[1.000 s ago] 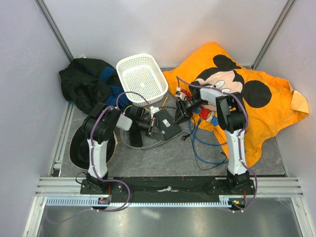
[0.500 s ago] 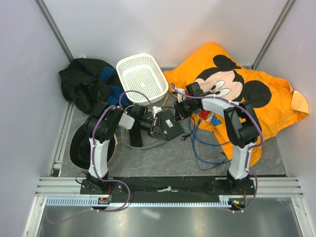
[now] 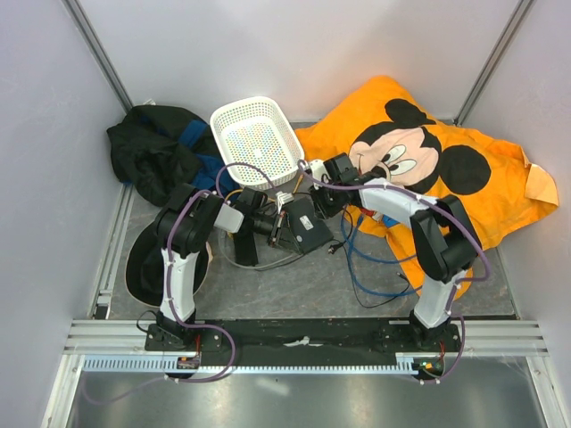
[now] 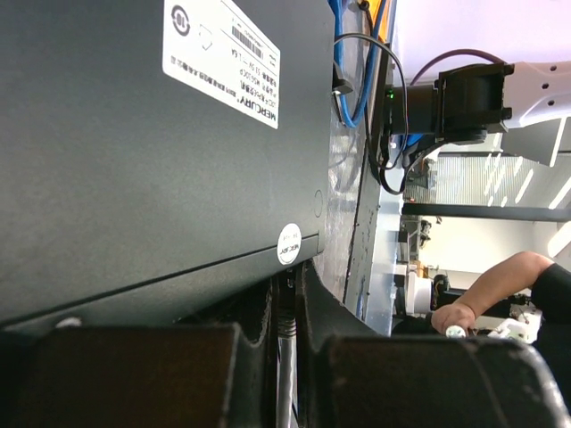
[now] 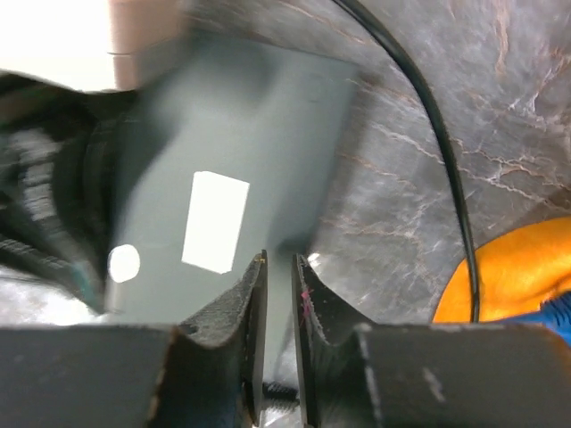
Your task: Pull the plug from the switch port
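Note:
The switch (image 3: 310, 230) is a flat black box lying mid-table. In the left wrist view it (image 4: 134, 160) fills the upper left, showing a white label (image 4: 221, 62). The plug (image 4: 285, 323), on a grey cable, sits in the switch port in its edge. My left gripper (image 3: 278, 227) (image 4: 287, 299) is shut on that plug. My right gripper (image 3: 323, 201) is at the box's far right corner. In the right wrist view, which is blurred, its tips (image 5: 278, 263) stand a narrow slit apart over the edge of the box (image 5: 223, 134). I cannot tell whether they pinch it.
A white basket (image 3: 257, 141) stands behind the switch. An orange cartoon-mouse cloth (image 3: 464, 178) lies at the right, dark clothes (image 3: 152, 152) at the back left. Blue cables (image 3: 375, 263) loop near the right arm, with a grey cable (image 3: 259, 260) under the left gripper.
My right gripper has turned and risen a little at the switch's corner, its jaws narrowing as it turned. The left gripper and the plug have stayed put.

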Motion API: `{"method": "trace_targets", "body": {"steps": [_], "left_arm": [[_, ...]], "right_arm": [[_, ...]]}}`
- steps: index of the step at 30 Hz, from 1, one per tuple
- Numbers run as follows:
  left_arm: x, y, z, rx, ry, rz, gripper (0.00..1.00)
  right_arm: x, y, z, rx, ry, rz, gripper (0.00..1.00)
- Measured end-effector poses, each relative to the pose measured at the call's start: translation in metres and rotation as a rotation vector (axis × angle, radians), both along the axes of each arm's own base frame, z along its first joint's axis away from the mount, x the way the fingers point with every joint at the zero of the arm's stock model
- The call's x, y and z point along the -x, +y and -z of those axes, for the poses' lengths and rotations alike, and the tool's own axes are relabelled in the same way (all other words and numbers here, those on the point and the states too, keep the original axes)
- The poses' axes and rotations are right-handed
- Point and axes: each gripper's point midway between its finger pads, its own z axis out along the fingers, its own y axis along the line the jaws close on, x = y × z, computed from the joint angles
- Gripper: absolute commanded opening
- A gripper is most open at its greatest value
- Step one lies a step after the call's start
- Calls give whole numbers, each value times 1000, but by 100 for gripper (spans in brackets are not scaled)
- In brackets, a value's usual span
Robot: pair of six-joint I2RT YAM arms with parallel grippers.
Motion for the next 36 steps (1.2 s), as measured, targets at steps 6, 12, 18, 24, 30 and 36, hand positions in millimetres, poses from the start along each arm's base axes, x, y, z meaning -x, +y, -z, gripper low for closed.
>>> {"method": "trace_targets", "body": {"steps": [6, 12, 18, 24, 30, 36], "left_arm": [[-1, -1, 0, 1, 0, 1, 2], [-1, -1, 1, -2, 3, 2, 2], [-1, -2, 0, -1, 3, 3, 2], [-1, -2, 0, -9, 10, 5, 2], [-3, 0, 0, -44, 18, -9, 2], [-5, 6, -2, -104, 25, -46, 2]], "right_arm": [[8, 23, -40, -90, -94, -52, 0], [18, 36, 8, -81, 45, -82, 0], [7, 39, 7, -82, 38, -75, 0], [-18, 54, 10, -65, 42, -73, 0], [-17, 50, 16, -27, 30, -62, 0], [-17, 50, 20, -29, -6, -61, 0]]}}
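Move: The switch's middle lies about 3 cm left of the right hand and 1 cm back, roughly 3 cm lower; the loose black power plug is some 5 cm to that hand's right and 5 cm back, the blue cable 8 cm right and 2 cm back. The left hand already pinches the grey cable's plug at its fingertips, with the switch's middle 4 cm ahead of it and 3 cm right. The right hand comes down with shut fingertips on the switch's top, ahead of the label, and presses there: it first closes its part-open fingers while hopping up 4 cm, travels about 5 cm left and a little forward, and sinks to 2 cm below its start. The left hand keeps its pinch on the grey plug and, only near the end, begins to tug it leftward by half a centimetre, rolling slightly. ##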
